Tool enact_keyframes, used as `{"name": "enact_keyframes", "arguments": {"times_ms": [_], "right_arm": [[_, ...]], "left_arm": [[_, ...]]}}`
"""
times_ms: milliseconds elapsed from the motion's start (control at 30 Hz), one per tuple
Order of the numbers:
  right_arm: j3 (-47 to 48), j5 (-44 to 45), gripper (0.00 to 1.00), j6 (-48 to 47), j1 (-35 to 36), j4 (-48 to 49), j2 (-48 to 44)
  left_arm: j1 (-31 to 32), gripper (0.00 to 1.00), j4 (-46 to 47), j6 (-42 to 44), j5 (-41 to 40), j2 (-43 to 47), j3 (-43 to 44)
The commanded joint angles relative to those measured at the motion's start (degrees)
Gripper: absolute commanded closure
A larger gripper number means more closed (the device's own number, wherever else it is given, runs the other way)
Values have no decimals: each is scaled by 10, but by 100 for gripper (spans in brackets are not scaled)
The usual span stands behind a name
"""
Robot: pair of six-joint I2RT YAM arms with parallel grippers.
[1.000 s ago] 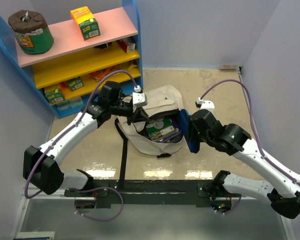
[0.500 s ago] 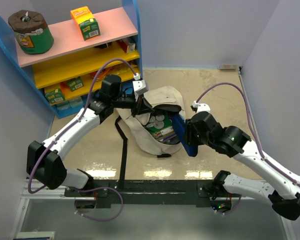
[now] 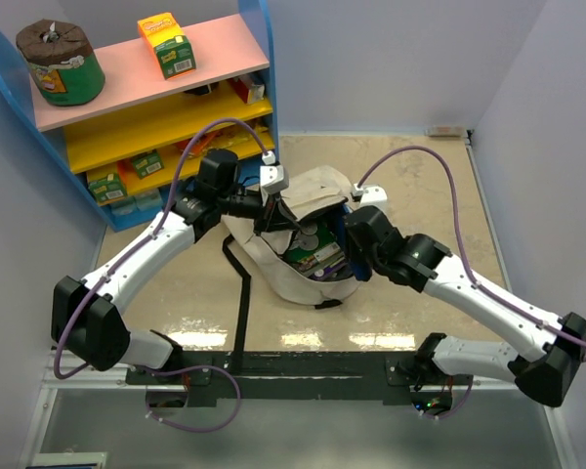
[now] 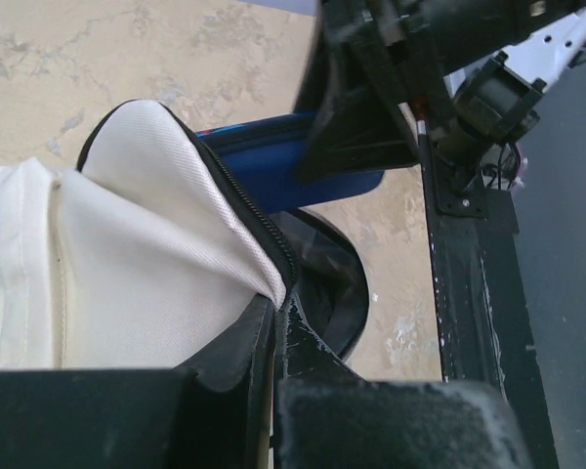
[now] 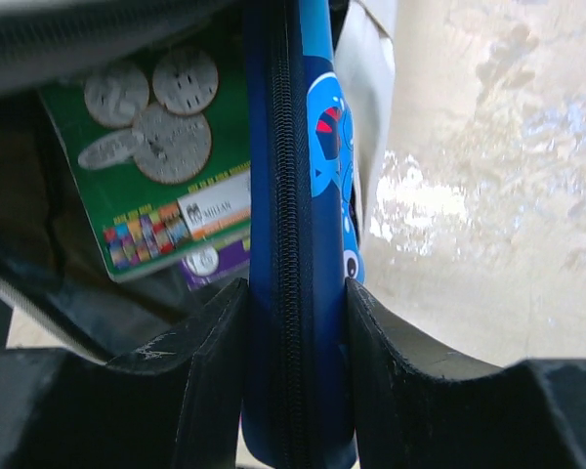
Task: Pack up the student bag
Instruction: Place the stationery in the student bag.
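Observation:
The student bag (image 3: 295,280), beige with black trim, lies open in the middle of the floor. My left gripper (image 3: 272,209) is shut on its upper rim and holds the flap (image 4: 146,264) up; the pinch shows at the zipper edge (image 4: 273,311). My right gripper (image 5: 295,293) is shut on a glossy blue pencil case (image 5: 293,147) held on edge at the bag's right rim (image 3: 344,244). The pencil case (image 4: 293,166) pokes over the opening. Inside the bag lie a green book (image 5: 156,176) and a purple one (image 5: 210,264).
A blue shelf unit (image 3: 156,98) with pink and yellow boards stands at the back left, bearing a green toilet-roll pack (image 3: 61,63) and an orange box (image 3: 166,44). The bag's black strap (image 3: 242,303) trails toward the black rail (image 3: 293,376). Walls close both sides.
My right arm moved a little left and down, keeping the pencil case at the bag's right rim. The left gripper kept its hold on the rim, and the bag shifted slightly.

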State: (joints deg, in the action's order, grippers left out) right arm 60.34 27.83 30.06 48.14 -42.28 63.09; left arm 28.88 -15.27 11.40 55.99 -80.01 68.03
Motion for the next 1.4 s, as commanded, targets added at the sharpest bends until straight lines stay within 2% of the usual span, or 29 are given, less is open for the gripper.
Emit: {"name": "enact_keyframes", "arguments": {"times_ms": [0, 233, 500, 667, 800, 933, 1033, 1100, 1167, 1233, 1367], "right_arm": [[5, 86, 100, -51, -1, 147, 32], [-50, 25, 100, -52, 21, 264, 81], [-115, 67, 100, -4, 68, 255, 70], [-51, 129, 100, -25, 71, 269, 86], [-6, 70, 100, -83, 70, 309, 126], [-10, 18, 100, -90, 71, 311, 144], [-51, 69, 100, -79, 72, 360, 114], [-70, 140, 100, -92, 72, 407, 98], [-91, 178, 100, -125, 70, 502, 93], [-81, 228, 100, -145, 70, 571, 122], [-31, 262, 100, -137, 64, 623, 193]], "left_arm": [[4, 100, -35, 59, 103, 36, 20], [4, 100, -47, 78, 117, 38, 18], [-5, 100, -38, 77, 117, 44, 14], [-5, 100, -94, 114, 147, 43, 15], [-5, 100, -172, 189, 169, 45, 22], [-15, 100, -194, 203, 171, 61, 25], [-25, 100, -202, 216, 192, 69, 25], [-26, 100, -251, 259, 213, 65, 30], [-25, 100, -299, 281, 221, 55, 35], [-26, 100, -346, 341, 223, 36, 54], [-26, 100, -479, 458, 221, 7, 84]]}}
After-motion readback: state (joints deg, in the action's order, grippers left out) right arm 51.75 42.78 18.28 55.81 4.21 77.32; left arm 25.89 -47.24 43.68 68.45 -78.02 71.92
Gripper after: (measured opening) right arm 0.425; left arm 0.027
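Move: Some 7 cm to the left of the right hand, which holds the pencil case, and about 6 cm below it, lies the middle of the bag's mouth, level with it fore and aft. The green book inside is about 7 cm left, 1 cm ahead and 9 cm down; the purple book about 5 cm left, 3 cm back and equally low. From the left hand, the mouth's middle is about 5 cm back, 4 cm right and 8 cm below. Working the pencil case in under the bag's flap, the right hand goes left about 9 cm and forward some 7 cm in two pushes, dipping about 3 cm midway and rising again as its fingertips tilt up some 20 degrees, grip kept. The left hand, still pinching the flap's edge, draws it back about 6 cm and left 4 cm, turning clockwise. ##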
